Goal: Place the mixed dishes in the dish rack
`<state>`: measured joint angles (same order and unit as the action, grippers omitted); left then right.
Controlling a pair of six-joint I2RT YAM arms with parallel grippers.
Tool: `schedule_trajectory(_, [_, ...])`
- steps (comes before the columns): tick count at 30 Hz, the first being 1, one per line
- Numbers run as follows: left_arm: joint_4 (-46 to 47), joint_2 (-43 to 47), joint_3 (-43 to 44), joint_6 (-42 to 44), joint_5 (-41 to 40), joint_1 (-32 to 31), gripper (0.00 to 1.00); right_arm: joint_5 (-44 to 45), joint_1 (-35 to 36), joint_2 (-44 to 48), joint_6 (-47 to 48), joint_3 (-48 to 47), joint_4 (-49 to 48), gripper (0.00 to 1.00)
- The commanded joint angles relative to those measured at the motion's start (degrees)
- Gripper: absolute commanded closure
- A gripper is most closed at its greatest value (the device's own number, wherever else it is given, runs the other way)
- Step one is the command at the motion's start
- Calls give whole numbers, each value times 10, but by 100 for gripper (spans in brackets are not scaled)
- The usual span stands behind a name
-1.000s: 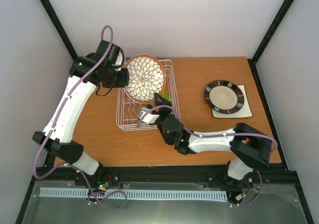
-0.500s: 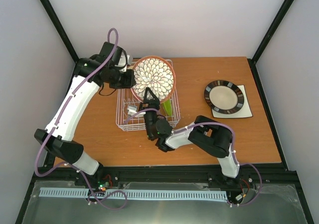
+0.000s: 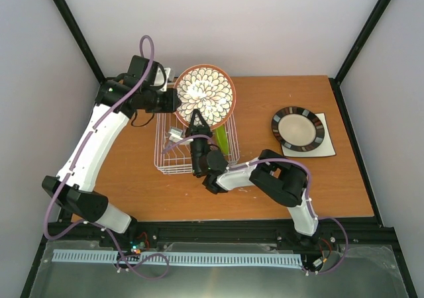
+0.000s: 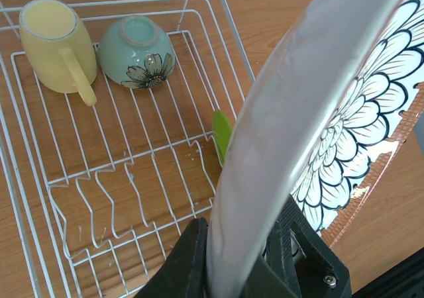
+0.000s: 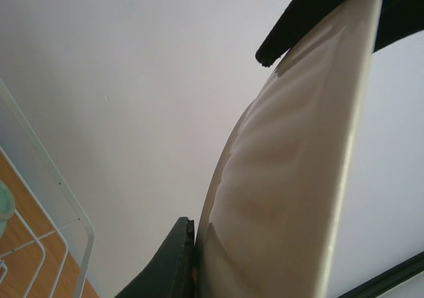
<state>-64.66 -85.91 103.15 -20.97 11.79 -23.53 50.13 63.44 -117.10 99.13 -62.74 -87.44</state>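
Note:
The petal-patterned red-rimmed plate (image 3: pixel 205 99) hangs upright over the far end of the dish rack (image 3: pixel 169 159). My left gripper (image 3: pixel 173 101) is shut on its left rim, and in the left wrist view both fingers (image 4: pixel 187 261) pinch the plate (image 4: pixel 371 112). From below, my right gripper (image 3: pixel 197 123) is shut on the lower rim; one finger (image 5: pixel 173 261) presses the plate's pale back (image 5: pixel 291 179). A yellow cup (image 4: pixel 56 46), a pale mint bowl (image 4: pixel 138 51) and the small lime-green plate (image 3: pixel 224 139) sit in the rack. The dark-rimmed cream plate (image 3: pixel 298 128) rests on the square white plate (image 3: pixel 326 149) at the right.
The wooden table (image 3: pixel 255 198) is ringed by white walls and black frame posts. My right arm's elbow (image 3: pixel 285 179) lies low across the table between the rack and the stacked plates. A rack corner (image 5: pixel 66 212) shows in the right wrist view.
The left gripper carried the petal plate slightly to the right over the rack. The right arm swung in under it, and its gripper went from open to shut on the lower rim.

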Motion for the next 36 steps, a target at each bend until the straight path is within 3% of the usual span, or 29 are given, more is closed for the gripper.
schedule_trajectory(1, [-8,25,14,-12,32,-6,99,0,-17,22,25,-1,-86,97])
schedule_trajectory(6, [-5,28,11,-8,11,-6,99,-8,-17,56,6,18,-80,97])
schedule_trajectory(8, [-1,34,9,-11,-18,-6,94,-9,-15,80,-6,34,-66,97])
schedule_trajectory(14, [22,50,-3,-17,-61,-6,55,-14,-2,161,-105,81,42,97])
schedule_trajectory(16, [27,51,-4,-18,-69,-6,33,-18,-2,183,-142,90,86,97])
schedule_trajectory(21, [56,66,-9,-21,-115,-6,1,-25,5,228,-245,104,184,97])
schedule_trajectory(27, [127,119,-14,-10,-202,1,0,-87,5,341,-529,83,484,97])
schedule_trajectory(32, [219,189,-45,11,-285,3,0,-135,-3,392,-628,59,603,97])
schedule_trajectory(36, [243,211,-43,25,-332,3,0,-177,-19,406,-692,36,678,97])
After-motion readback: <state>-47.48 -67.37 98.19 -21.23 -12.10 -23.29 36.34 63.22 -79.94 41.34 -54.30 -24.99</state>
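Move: Both hands hold the flower plate: its middle is some 6 cm ahead and 8 cm to the right of the left hand, about level. From the right hand, the middle of the dish rack is about 12 cm ahead, 2 cm to the left and 23 cm below. The green plate in the rack is 4 cm ahead, 9 cm right and 20 cm below, and the yellow mug about 20 cm ahead, 9 cm left and 20 cm below. The left fingers let go of the flower plate's rim, opening from nearly shut to wide, and the hand leaves up about 14 cm and 9 cm to the left, its fingers swinging up from pointing down. The right fingers keep their pinch and draw the plate back about 5 cm, rightward and slightly up, the wrist rolling left side up, tipping down and turning counter-clockwise. ##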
